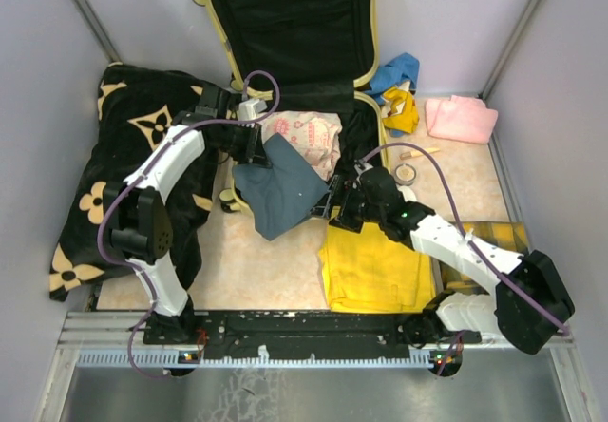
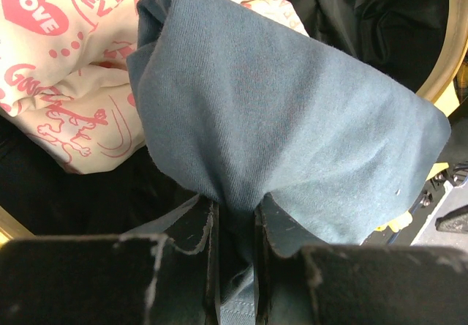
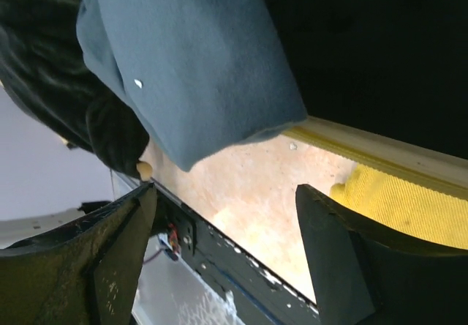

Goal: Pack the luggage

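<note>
The luggage (image 1: 220,32) lies open at the back, its pale-yellow lid raised and its black lining showing. A white cloth with pink print (image 1: 312,135) rests in the lower half. My left gripper (image 1: 255,148) is shut on a blue-grey garment (image 1: 280,192) that hangs over the luggage's front rim. In the left wrist view the garment (image 2: 292,113) bunches between the fingers of that gripper (image 2: 235,208), above the printed cloth (image 2: 66,83). My right gripper (image 1: 340,209) stands open just right of the garment, with nothing in it (image 3: 227,200); the garment's corner (image 3: 190,61) hangs above it.
A black blanket with tan flowers (image 1: 123,175) lies left of the luggage. A folded yellow towel (image 1: 375,265) lies near the front, under the right arm. Pink cloth (image 1: 461,118), blue and yellow cloths (image 1: 399,85) and a tape roll (image 1: 407,173) sit at the back right.
</note>
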### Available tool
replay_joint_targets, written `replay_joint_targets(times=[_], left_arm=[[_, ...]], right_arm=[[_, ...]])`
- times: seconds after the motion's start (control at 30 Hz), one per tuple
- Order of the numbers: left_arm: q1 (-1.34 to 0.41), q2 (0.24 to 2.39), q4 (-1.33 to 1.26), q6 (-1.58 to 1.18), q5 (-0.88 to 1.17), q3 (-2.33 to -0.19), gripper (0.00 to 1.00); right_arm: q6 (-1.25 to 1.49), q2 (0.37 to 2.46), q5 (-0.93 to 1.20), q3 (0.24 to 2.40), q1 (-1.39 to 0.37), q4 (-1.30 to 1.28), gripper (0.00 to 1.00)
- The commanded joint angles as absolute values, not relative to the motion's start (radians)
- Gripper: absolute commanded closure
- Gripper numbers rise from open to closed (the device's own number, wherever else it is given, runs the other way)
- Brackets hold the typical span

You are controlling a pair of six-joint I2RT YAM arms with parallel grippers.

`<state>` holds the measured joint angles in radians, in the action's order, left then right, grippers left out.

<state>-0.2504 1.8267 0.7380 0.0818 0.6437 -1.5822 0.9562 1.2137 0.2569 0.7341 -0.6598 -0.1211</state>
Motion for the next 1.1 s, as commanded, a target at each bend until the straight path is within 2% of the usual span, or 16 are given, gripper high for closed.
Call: replay_joint_targets(times=[0.0, 0.23, 0.4, 0.47, 0.53, 0.6, 0.8, 0.97, 1.07], left_arm=[[-0.245, 1.787, 0.701, 0.048, 0.670, -1.582, 1.00], [-0.245, 1.793, 0.692, 0.022, 0.696, -1.562, 1.00], [-0.245, 1.792, 0.686, 0.011, 0.697, -1.554, 1.00], [-0.245, 1.792, 0.684, 0.008, 0.698, -1.547, 1.00], [-0.245, 1.792, 0.680, 0.004, 0.699, -1.538, 1.00], [-0.245, 1.793, 0.675, 0.005, 0.700, -1.533, 1.00], [-0.244, 1.788, 0.671, 0.003, 0.691, -1.527, 1.00], [-0.243, 1.749, 0.663, -0.009, 0.658, -1.511, 1.00], [-0.243, 1.708, 0.640, -0.054, 0.627, -1.490, 1.00]], right_arm=[[1.028, 1.220, 0.150, 0.722, -0.684, 0.030, 0.25], [1.037, 1.252, 0.083, 0.728, -0.685, 0.090, 0.39], [1.071, 1.294, 0.046, 0.734, -0.706, 0.107, 0.40], [1.072, 1.307, 0.031, 0.738, -0.718, 0.115, 0.37], [1.076, 1.318, 0.027, 0.743, -0.727, 0.107, 0.24], [1.078, 1.329, 0.020, 0.745, -0.735, 0.101, 0.24], [1.055, 1.326, -0.003, 0.787, -0.736, 0.086, 0.69], [1.012, 1.297, 0.031, 0.867, -0.729, -0.042, 1.00], [0.961, 1.286, 0.086, 0.953, -0.691, -0.152, 1.00]])
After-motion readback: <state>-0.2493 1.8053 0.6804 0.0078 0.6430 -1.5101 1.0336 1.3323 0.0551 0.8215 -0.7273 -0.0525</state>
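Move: The blue garment's free corner on the right is about 4 cm ahead of the right hand and 2 cm to its left, at nearly the same height. The near rim of the suitcase runs some 6 cm beneath this hand, its middle 3 cm left; the yellow trousers lie 12 cm back, 13 cm right and 14 cm below. From the left hand, still holding the garment, that corner is about 15 cm right, 8 cm back and slightly lower. The blue garment, still held up by the left hand as it sinks about 1 cm, has its free corner taken by the right hand. With fingers wide open the right hand goes forward about 3 cm, turning some 10 degrees clockwise, eases left and down around the cloth's edge, then pinches it shut and starts rising a couple of centimetres. ##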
